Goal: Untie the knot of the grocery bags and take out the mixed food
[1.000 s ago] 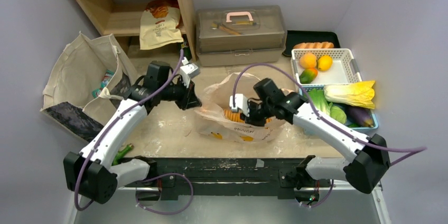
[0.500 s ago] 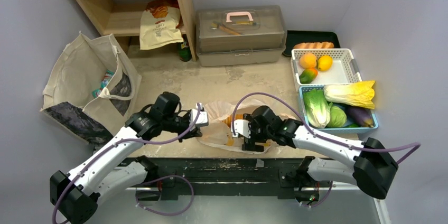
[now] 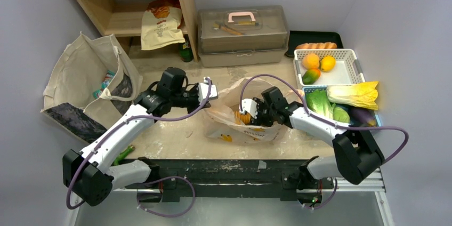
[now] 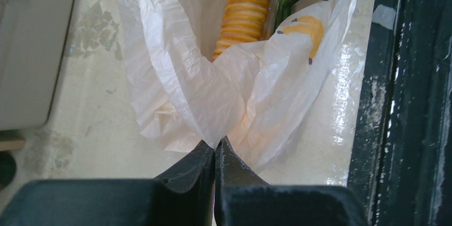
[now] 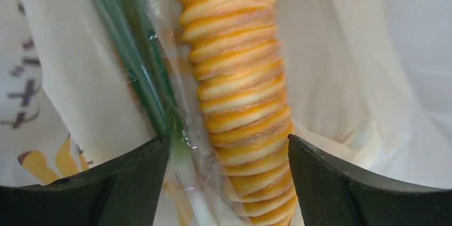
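Note:
The pale-orange grocery bag (image 3: pixel 234 124) lies open at the table's middle; its knot is not in view. My left gripper (image 3: pixel 209 99) is shut on the bag's left rim, pinching thin plastic (image 4: pixel 213 87) at its tips (image 4: pixel 215 143). My right gripper (image 3: pixel 246 115) reaches into the bag's mouth and stands open (image 5: pixel 229 156). Between its fingers (image 5: pixel 144 172) lie a long ridged orange-yellow bread (image 5: pixel 240 93) and green stalks (image 5: pixel 138 61) in clear wrap. Other mixed food rests at the right: round fruits (image 3: pixel 311 61), a long cabbage (image 3: pixel 354 94), a green leafy head (image 3: pixel 321 102).
A white basket (image 3: pixel 349 74) and a blue tray (image 3: pixel 377 122) hold the produce at the right. A clear lidded box (image 3: pixel 242 34) and a wooden shelf (image 3: pixel 133 2) stand at the back, a canvas tote (image 3: pixel 80 82) at the left. A green item (image 3: pixel 123 154) lies near the front rail.
The bag and both arms have moved back from the near edge toward the table's middle. My right gripper has opened and now straddles the orange bread. The left stays pinched on the rim.

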`<state>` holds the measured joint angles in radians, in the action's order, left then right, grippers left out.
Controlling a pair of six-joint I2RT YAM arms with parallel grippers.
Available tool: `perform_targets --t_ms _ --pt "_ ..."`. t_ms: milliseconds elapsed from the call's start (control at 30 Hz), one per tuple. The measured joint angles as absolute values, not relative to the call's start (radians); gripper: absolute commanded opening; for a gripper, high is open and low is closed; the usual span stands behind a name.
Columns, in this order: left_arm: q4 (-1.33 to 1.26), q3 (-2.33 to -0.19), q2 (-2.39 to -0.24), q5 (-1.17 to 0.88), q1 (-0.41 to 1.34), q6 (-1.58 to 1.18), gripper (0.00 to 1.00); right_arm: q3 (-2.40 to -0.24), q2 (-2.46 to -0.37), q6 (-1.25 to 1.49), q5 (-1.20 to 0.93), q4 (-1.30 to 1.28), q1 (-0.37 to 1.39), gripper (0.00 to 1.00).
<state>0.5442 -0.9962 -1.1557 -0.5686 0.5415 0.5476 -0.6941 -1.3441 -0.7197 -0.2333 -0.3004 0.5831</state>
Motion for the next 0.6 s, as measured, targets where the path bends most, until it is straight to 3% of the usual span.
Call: perform_targets --t_ms 200,367,467,600 --pt "0.57 -0.92 -1.089 -0.569 0.538 0.671 0.0 -0.726 -1.429 -0.774 -0.287 -0.356 0.566 0.71" --pt "0.607 -0.862 -1.048 -0.554 0.565 0.709 0.0 -0.776 -1.501 -0.807 -0.277 -0.369 0.564 0.24" --pt "0.614 -0.857 -1.051 -0.536 0.572 0.707 0.0 -0.82 -1.511 -0.804 -0.283 -0.408 0.564 0.03" --pt "0.616 -0.859 -1.088 -0.513 0.573 0.641 0.0 -0.862 -1.445 -0.79 -0.301 -0.466 0.585 0.0"
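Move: Inside the bag, the green onions in clear wrap have their middle about 3 cm back, 3 cm left and 3 cm below the open right hand. The bread roll lies just beyond them, 1 cm ahead of that hand, 3 cm left and 2 cm down. From the left hand, still pinching the bag's left rim, the onions are roughly 17 cm right, 8 cm back and 17 cm down. Right hand dips about 2.5 cm, pinches the onion wrapper, rises; left hand draws the rim down and back. ##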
